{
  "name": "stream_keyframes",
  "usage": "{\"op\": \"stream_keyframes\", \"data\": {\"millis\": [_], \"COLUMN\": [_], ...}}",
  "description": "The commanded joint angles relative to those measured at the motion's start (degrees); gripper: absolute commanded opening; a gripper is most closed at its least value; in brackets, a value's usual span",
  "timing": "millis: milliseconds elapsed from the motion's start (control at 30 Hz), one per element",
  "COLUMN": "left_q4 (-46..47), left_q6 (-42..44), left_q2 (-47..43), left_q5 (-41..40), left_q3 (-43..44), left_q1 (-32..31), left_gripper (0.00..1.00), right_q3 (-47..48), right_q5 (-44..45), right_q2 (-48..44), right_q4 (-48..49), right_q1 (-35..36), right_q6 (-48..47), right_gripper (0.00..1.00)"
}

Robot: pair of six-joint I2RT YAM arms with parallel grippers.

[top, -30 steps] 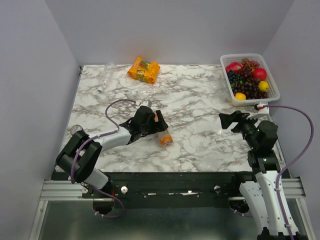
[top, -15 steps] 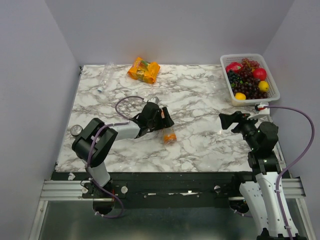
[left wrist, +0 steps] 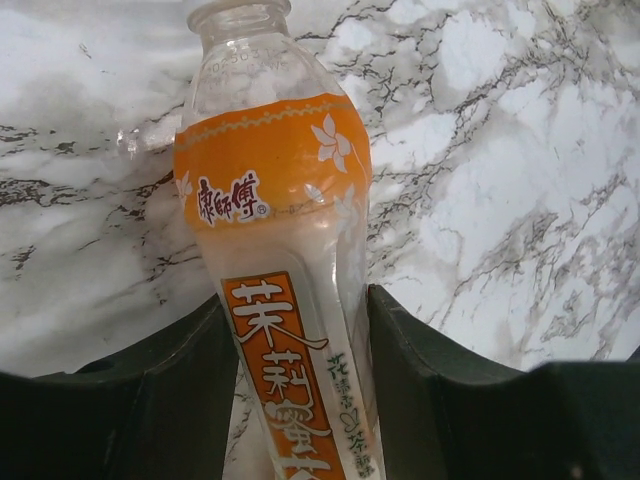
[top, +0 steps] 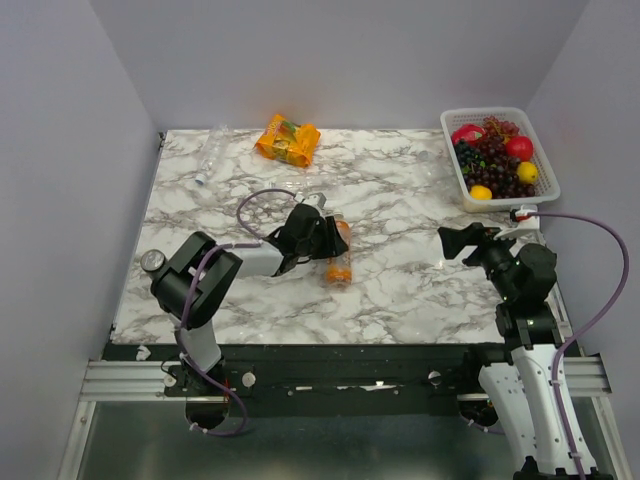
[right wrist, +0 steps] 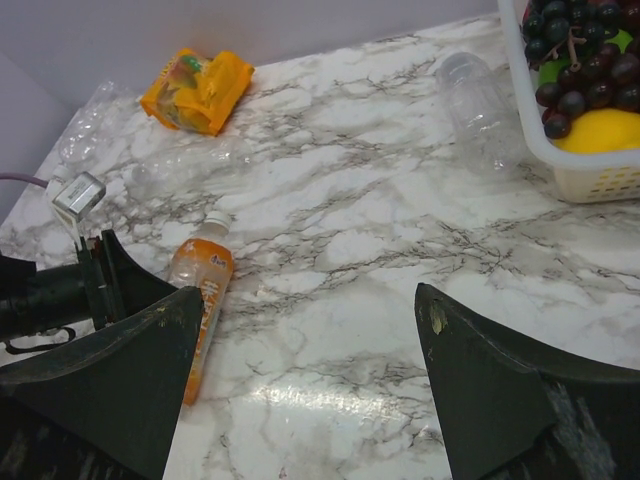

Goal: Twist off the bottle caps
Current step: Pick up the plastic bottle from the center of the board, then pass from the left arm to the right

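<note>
An orange bottle (top: 338, 268) with an orange label lies on its side on the marble table (top: 400, 280), left of centre. My left gripper (top: 322, 240) is shut on its body, and in the left wrist view both fingers press the orange bottle (left wrist: 275, 230). Its white cap (left wrist: 238, 12) points away from the wrist, still on the neck, and the same cap (right wrist: 218, 222) shows in the right wrist view. My right gripper (top: 466, 243) hovers open over the right side with nothing between its fingers. Clear bottles lie at the far left (top: 210, 152), mid-table (right wrist: 190, 168) and by the basket (right wrist: 478, 105).
An orange snack packet (top: 288, 138) lies at the back of the table. A white basket (top: 497, 111) of fruit stands at the back right corner. Grey walls close in the table on three sides.
The left gripper has slid right along the table and closed from wide open onto the orange bottle, which has shifted a little right and turned. The right arm has not moved.
</note>
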Motion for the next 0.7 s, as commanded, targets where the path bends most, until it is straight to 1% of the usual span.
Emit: {"op": "stream_keyframes", "data": {"millis": [0,100,167,233,300,333,400,433,467,500,533,567,600,633,667], "left_q4": [-1.2,-4.1,-6.8,-13.0,-18.7,-25.4,-30.0,-32.7,-34.1,-35.7,-39.0,-40.1,-40.9,-41.0,-40.3], "left_q6": [8.1,10.3,12.1,14.8,17.6,19.5,21.5,22.2,25.5,27.6,30.2,33.7,38.5,40.7,42.3], "left_q2": [-3.9,-7.2,-11.1,-16.0,-19.2,-21.9,-24.5,-26.8,-27.8,-28.6,-30.0,-30.6,-31.2,-32.5,-33.2], "left_q5": [2.8,4.4,5.2,6.4,8.1,8.0,7.9,10.4,11.0,10.6,9.1,7.1,4.4,1.8,-3.5], "left_q3": [-1.9,-2.0,-1.5,-0.4,3.0,4.5,8.0,9.1,10.2,12.4,13.6,14.5,14.7,14.3,13.3], "left_q1": [-0.2,-0.3,-0.4,-0.6,-1.3,-1.9,-3.3,-3.6,-3.9,-4.9,-5.4,-6.1,-6.9,-8.9,-9.8], "left_gripper": [0.51,0.51,0.51,0.51,0.51,0.51,0.51,0.52,0.52,0.52,0.51,0.52,0.52,0.51,0.51], "right_q3": [-0.6,-0.5,-0.4,0.5,2.3,3.2,4.8,6.5,7.7,8.7,11.0,12.0,12.7,13.4,14.2], "right_q5": [-1.2,-1.9,-2.9,-4.5,-5.8,-7.8,-10.7,-14.1,-15.8,-17.5,-20.7,-22.3,-23.8,-26.6,-28.2], "right_q2": [0.7,1.4,2.0,3.4,4.8,6.4,8.1,9.0,10.6,11.7,12.7,14.5,15.4,16.3,17.2], "right_q4": [-0.5,-0.5,-0.1,0.0,-0.2,-0.5,-1.0,-1.0,-0.9,-0.9,-0.9,-0.5,0.3,1.3,4.0], "right_q1": [-0.3,-0.3,-0.3,-0.3,-0.3,-0.3,-0.3,-0.4,-0.3,-0.3,-0.3,-0.3,-0.3,-0.3,-0.2], "right_q6": [0.2,0.1,-0.2,-0.6,-0.9,-1.0,-0.1,0.3,1.3,2.1,2.9,4.8,6.1,7.6,10.7], "right_gripper": [0.94,0.94,0.95,0.94,0.94,0.94,0.94,0.93,0.94,0.93,0.92,0.91,0.91,0.89,0.89]}}
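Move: The plastic bottle is already between the left fingers, lying on the board cap-forward, its middle 2 cm or so back of the hand. From the left hand, an empty clear bottle lies about 14 cm ahead and 8 to the left, the orange bag roughly 26 ahead and 13 left. For the right hand the plastic bottle is some 5 cm ahead, 22 left and 20 below; the fruit basket is about 28 ahead, 20 right and 18 below. Keeping its pinch around the label, the left hand lifts the bottle off the board, slowly at first and then fast, some 20 cm up and 8 cm back, the fingers tipping upward and swinging clockwise, about 25 degrees each. The open right hand dips slightly, then comes up while moving about 5 cm left towards the bottle, turning counter-clockwise. ##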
